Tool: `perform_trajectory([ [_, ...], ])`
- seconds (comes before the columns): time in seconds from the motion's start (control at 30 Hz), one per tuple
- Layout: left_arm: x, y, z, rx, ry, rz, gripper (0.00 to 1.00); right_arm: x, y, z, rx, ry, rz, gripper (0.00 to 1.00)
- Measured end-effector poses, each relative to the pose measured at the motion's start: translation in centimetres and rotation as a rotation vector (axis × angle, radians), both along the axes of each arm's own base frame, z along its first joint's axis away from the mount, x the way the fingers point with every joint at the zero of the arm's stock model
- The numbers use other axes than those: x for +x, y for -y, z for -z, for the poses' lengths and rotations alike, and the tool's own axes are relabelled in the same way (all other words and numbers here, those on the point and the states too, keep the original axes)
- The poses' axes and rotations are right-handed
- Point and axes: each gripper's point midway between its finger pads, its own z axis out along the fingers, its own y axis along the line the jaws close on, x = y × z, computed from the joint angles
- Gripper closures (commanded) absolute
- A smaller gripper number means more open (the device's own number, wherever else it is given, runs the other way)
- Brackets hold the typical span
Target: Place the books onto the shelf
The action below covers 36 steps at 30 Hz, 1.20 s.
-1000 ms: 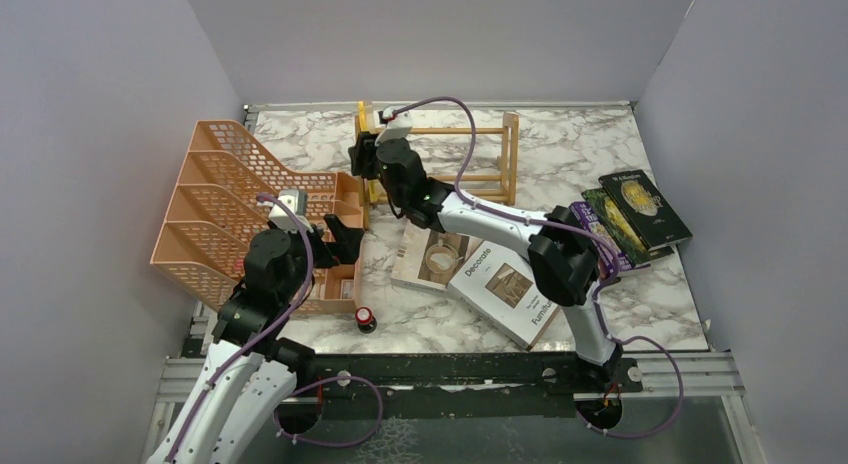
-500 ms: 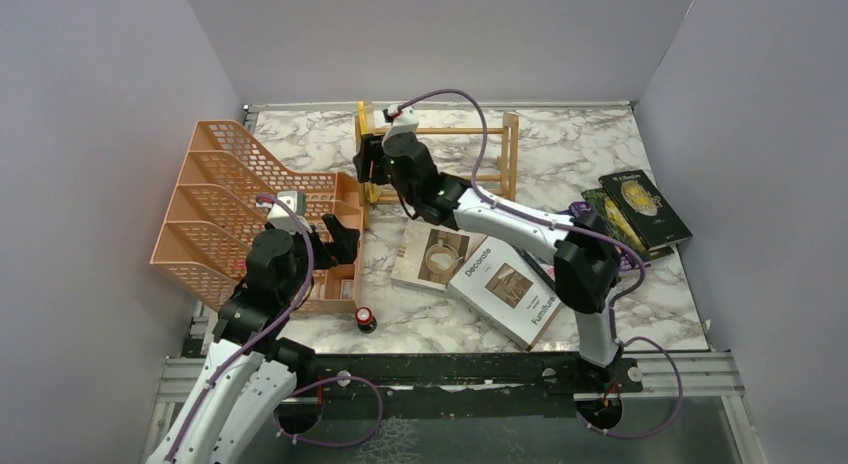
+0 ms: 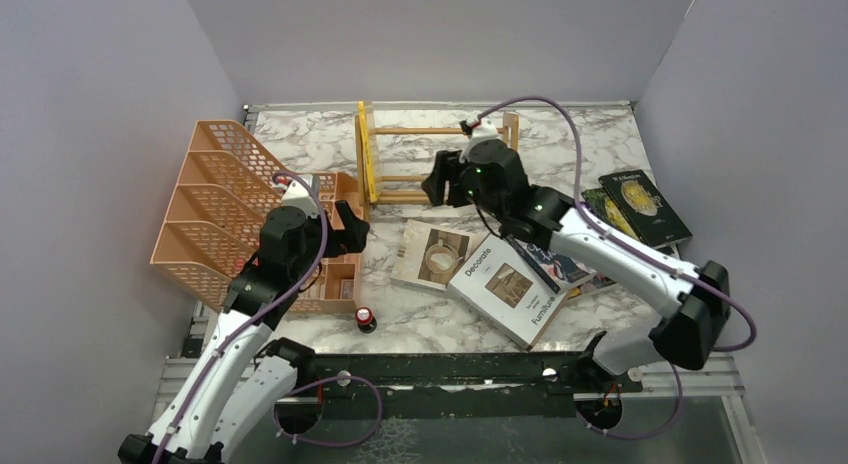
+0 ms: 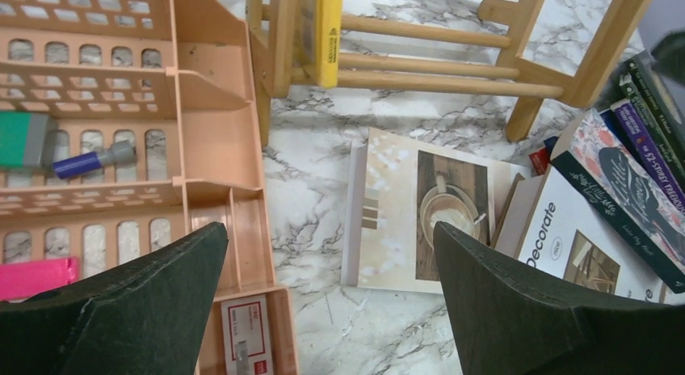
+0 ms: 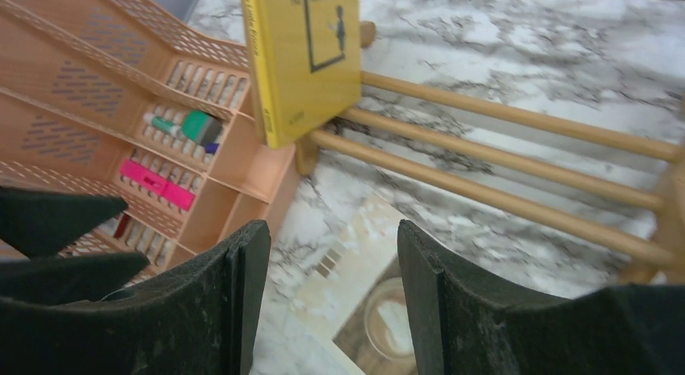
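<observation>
The light-wood shelf (image 3: pixel 470 169) stands at the back of the table, with a thin yellow book (image 3: pixel 366 154) upright against its left end frame. My right gripper (image 3: pixel 437 180) hovers open and empty over the shelf's middle, to the right of the yellow book (image 5: pixel 303 52). The white "Afternoon tea" book (image 3: pixel 432 254) and "Decorate" (image 3: pixel 505 289) lie flat in front of the shelf. A floral book (image 4: pixel 626 197), a purple one (image 4: pixel 646 141) and dark green ones (image 3: pixel 640 209) lie to the right. My left gripper (image 3: pixel 352 229) is wide open above the orange tray's right edge, left of the tea book (image 4: pixel 420 213).
An orange mesh file tray (image 3: pixel 230 204) fills the left side, holding a pink highlighter (image 5: pixel 157 183), a green one and a pen. A small red-capped item (image 3: pixel 366 317) sits on the marble near the front. Grey walls close in on three sides.
My right gripper has let go of the yellow book at the shelf's left end, opened wider and swung right. The left arm has reached slightly forward.
</observation>
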Motion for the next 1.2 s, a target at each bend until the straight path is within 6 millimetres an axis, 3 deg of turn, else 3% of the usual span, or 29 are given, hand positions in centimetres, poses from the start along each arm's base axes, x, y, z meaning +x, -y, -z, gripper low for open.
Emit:
perform_trajectory([
  [0.1,0.9,0.7,-1.0,-0.014,0.013,0.019,0.01,-1.8,3.1,0.0,-0.015,-0.018,0.010,0.36],
  [0.23,2.2,1.0,-1.8,-0.014,0.023,0.004,0.03,-4.1,5.6,-0.2,-0.004,-0.019,0.007,0.36],
  [0.4,5.0,1.3,-3.5,-0.007,0.026,-0.044,0.18,-6.7,7.9,1.5,0.005,-0.045,-0.001,0.36],
  [0.57,9.4,2.4,-3.6,0.012,-0.007,-0.074,0.26,-7.5,8.4,3.0,-0.014,-0.069,-0.018,0.36],
  [0.73,12.4,2.9,-1.1,0.064,-0.052,-0.097,0.27,-7.7,8.3,3.7,-0.036,-0.076,-0.038,0.36],
  [0.83,14.0,2.8,0.7,0.120,-0.085,-0.118,0.36,-7.8,8.2,4.1,-0.048,-0.082,-0.051,0.36],
  [1.0,14.9,2.7,2.0,0.166,-0.107,-0.115,0.52,-7.9,8.1,5.5,-0.078,-0.102,-0.067,0.36],
  [1.2,15.8,2.8,1.2,0.193,-0.078,-0.103,0.49,-8.0,8.1,6.3,-0.095,-0.111,-0.070,0.36],
])
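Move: From the left hand the yellow book, standing at the shelf's left end, lies about 19 cm ahead, 3 cm right and 6 cm lower. The shelf's middle is some 16 cm ahead and 18 cm right, and the coffee-cup book lies 2 cm ahead, 17 cm right, on the table. From the right hand the yellow book is roughly 9 cm ahead, 15 cm left and 8 cm lower, and the coffee-cup book 8 cm back, straight below in line. Left reaches about 15 cm forward to the yellow book, half-closing astride its spine; right withdraws back, right, and down. ##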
